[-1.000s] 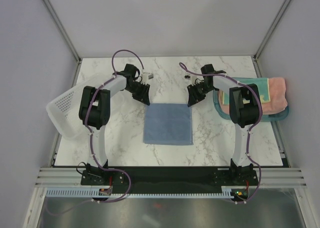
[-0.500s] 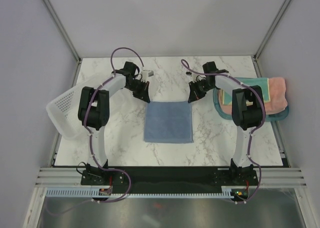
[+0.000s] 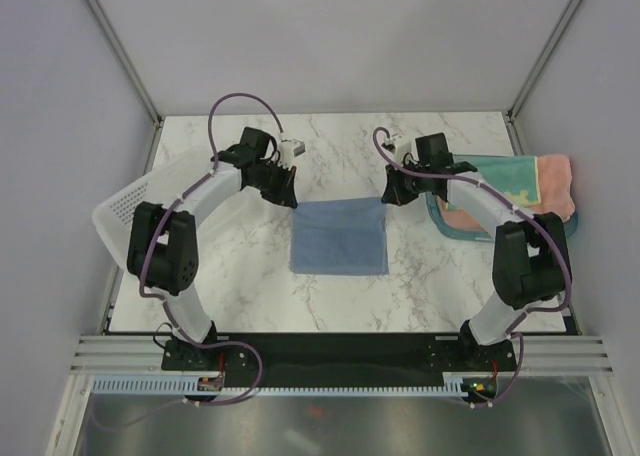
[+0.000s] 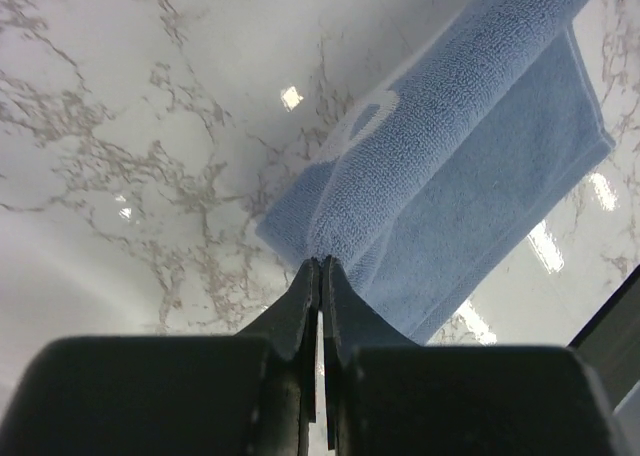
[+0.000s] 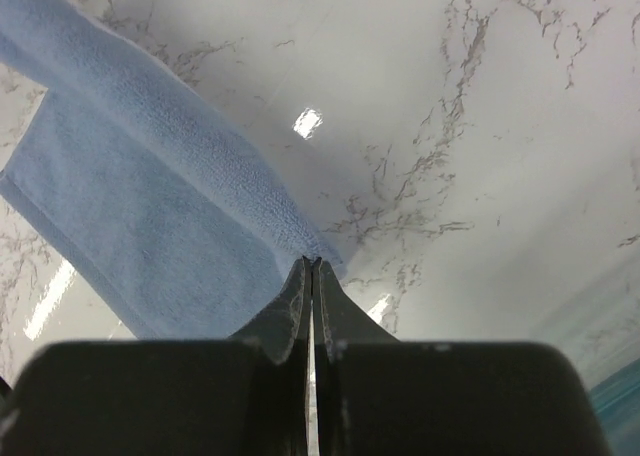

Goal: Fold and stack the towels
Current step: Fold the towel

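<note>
A blue-grey towel (image 3: 339,238) lies in the middle of the marble table, its far edge lifted off the surface. My left gripper (image 3: 290,197) is shut on the towel's far left corner (image 4: 318,238). My right gripper (image 3: 390,196) is shut on the far right corner (image 5: 312,244). In both wrist views the lifted edge stretches away from the jaws, and the rest of the towel (image 4: 500,186) (image 5: 120,216) lies flat below. A salmon-pink towel (image 3: 556,181) and a pale-yellow-and-teal towel (image 3: 500,181) sit folded at the right.
A teal tray (image 3: 452,228) at the right edge holds the two folded towels. A white perforated basket (image 3: 122,216) leans at the left edge.
Both grippers closed on the blue-grey towel's far corners and raised that edge. Both arms have swung outward at the elbows.
</note>
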Motion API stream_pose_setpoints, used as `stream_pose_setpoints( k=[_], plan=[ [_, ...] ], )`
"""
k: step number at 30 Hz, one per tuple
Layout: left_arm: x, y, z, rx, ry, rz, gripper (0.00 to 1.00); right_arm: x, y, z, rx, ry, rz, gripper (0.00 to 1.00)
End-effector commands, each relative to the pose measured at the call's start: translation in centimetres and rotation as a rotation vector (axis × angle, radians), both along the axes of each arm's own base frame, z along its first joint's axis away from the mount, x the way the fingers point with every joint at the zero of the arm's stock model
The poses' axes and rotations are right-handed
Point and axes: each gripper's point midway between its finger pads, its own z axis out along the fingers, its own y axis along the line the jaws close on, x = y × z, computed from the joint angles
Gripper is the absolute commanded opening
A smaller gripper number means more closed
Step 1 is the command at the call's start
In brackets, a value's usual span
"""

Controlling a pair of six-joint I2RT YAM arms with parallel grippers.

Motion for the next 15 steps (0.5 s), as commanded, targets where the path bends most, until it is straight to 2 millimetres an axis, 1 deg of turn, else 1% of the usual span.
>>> stream_pose_setpoints(
  k=[1,2,3,4,5,6,7,8,9,10,11,12,15],
  plan=[
    [-0.5,0.1,1.2,0.019,-0.083,0.056,0.02,-0.3,0.8,1.9,0.013,-0.092,-0.088,0.00],
    [-1.2,0.3,0.8,0.032,-0.076,0.060,0.02,-0.9,1.4,1.9,0.013,-0.097,-0.088,0.00],
    [-1.5,0.1,1.2,0.041,-0.092,0.067,0.02,-2.0,1.4,1.7,0.013,-0.096,-0.095,0.00],
    [-1.9,0.0,1.3,0.043,-0.100,0.068,0.02,-2.2,1.5,1.7,0.011,-0.099,-0.125,0.00],
    [-2.6,0.2,0.5,0.056,-0.082,0.079,0.02,-2.9,1.3,1.5,0.000,-0.104,-0.129,0.00],
    [-3.0,0.2,0.3,0.076,-0.088,0.086,0.02,-3.3,1.2,1.4,0.004,-0.091,-0.151,0.00],
    [-3.2,0.2,0.8,0.079,-0.107,0.093,0.02,-3.8,1.2,1.3,-0.007,-0.093,-0.157,0.00],
    [-3.9,0.4,0.2,0.093,-0.096,0.096,0.02,-4.3,0.5,1.4,-0.026,-0.104,-0.185,0.00],
    [-4.3,0.3,0.3,0.108,-0.109,0.093,0.02,-4.7,0.3,1.2,-0.031,-0.096,-0.198,0.00],
    [-4.5,0.3,0.8,0.113,-0.129,0.095,0.02,-5.2,0.2,1.2,-0.036,-0.092,-0.205,0.00],
    [-5.1,0.4,0.4,0.122,-0.121,0.096,0.02,-5.4,-0.6,1.4,-0.050,-0.102,-0.247,0.00],
    [-5.5,0.2,0.6,0.117,-0.124,0.093,0.02,-5.8,-1.0,1.3,-0.061,-0.096,-0.265,0.00],
    [-6.9,0.0,0.5,0.121,-0.119,0.089,0.02,-7.1,-1.7,1.0,-0.056,-0.062,-0.318,0.00]
  ],
)
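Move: Both hands already pinch the blue towel's far corners, some 8 cm over the table. From the left hand the towel's near left corner lies about 16 cm back, straight in line and 8 cm below; the white basket's middle is roughly 35 cm left and level with it. The near right corner lies about 16 cm back from the right hand, in line and 8 cm below, with the teal tray's middle about 33 cm right and 5 cm farther out. Both hands, still pinching the towel's far corners, carry them about 7 cm back towards its near edge. ##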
